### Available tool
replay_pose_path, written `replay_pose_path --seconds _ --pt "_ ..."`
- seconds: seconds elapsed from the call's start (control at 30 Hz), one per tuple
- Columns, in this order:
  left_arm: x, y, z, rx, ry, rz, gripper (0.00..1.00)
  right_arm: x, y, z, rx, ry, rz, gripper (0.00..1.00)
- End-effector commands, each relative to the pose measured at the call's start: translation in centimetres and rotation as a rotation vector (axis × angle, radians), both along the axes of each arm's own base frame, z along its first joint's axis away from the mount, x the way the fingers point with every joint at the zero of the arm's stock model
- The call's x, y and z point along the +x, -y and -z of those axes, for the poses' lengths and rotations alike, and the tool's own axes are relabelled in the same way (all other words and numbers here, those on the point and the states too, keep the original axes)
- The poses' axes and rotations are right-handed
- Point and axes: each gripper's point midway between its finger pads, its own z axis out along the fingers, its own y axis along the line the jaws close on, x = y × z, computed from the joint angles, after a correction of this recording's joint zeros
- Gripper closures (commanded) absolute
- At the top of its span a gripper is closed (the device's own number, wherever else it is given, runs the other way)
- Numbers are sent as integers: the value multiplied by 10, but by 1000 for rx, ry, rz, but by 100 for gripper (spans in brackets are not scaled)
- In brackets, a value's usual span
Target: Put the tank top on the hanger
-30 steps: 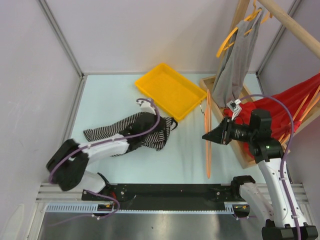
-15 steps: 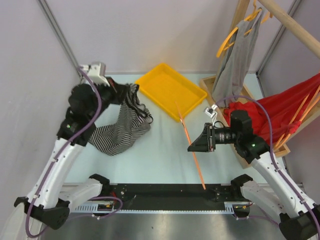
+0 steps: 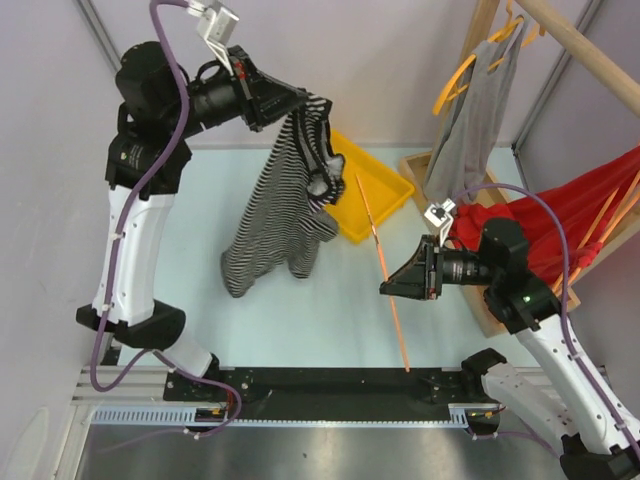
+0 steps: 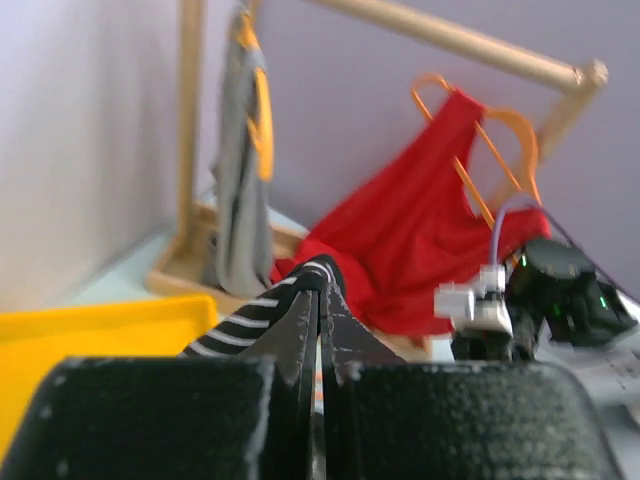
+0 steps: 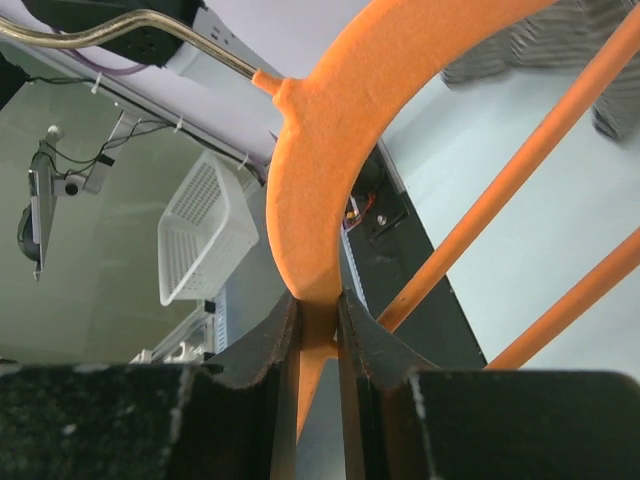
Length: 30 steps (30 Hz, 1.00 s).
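The striped tank top [image 3: 285,190] hangs in the air from my left gripper [image 3: 300,100], which is raised high at the back and shut on its top edge; the pinched fold shows in the left wrist view [image 4: 300,285]. Its lower hem hangs just above the table. My right gripper [image 3: 388,288] is shut on the orange hanger [image 3: 385,270], held edge-on in the air to the right of the tank top. In the right wrist view the jaws clamp the hanger's curved top [image 5: 318,200] beside its silver wire hook [image 5: 130,25].
A yellow tray [image 3: 375,190] lies at the back, partly behind the tank top. At the right a wooden rack [image 3: 585,45] carries a grey garment [image 3: 470,125] and a red cloth [image 3: 590,205] on orange hangers, over a wooden base [image 3: 420,175].
My left arm has lifted the tank top from the table up high. My right arm has held the hanger in the air, shifting it slightly toward the tank top.
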Motion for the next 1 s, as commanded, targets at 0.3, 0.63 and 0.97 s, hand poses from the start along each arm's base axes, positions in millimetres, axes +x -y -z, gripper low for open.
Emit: replay_pose_path --seconds 0.3,0.63,0.97 --pt "-6 -75 239 288 -367 -318 100 9 16 -17 -21 63 89 80" --pt "2 -179 424 556 -686 -868 77 26 7 3 -29 -10 73 80" --pt "-21 -149 452 154 -753 -822 12 17 -2 20 -39 -44 3 79"
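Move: The striped tank top hangs from the raised left hand; the patch of table it is going to lies about 55 cm below that hand, some 2 cm ahead and 2 cm to the right. The yellow bin is also about 54 cm down, roughly 23 cm ahead and 9 cm to the right. The orange hanger's middle is some 16 cm right, 14 cm back and 26 cm lower. From the right hand, that patch lies about 19 cm ahead, 15 cm left and 31 cm below. The tank top is brought down fast by the left hand, some 45 cm, swinging about 17 cm to the left on the way, while the wrist turns from pointing mostly right to pointing forward and down. Near the bottom the fingers open wide and let go of the cloth. The right hand keeps its pinch on the hanger, drifting only a couple of centimetres down and forward. ##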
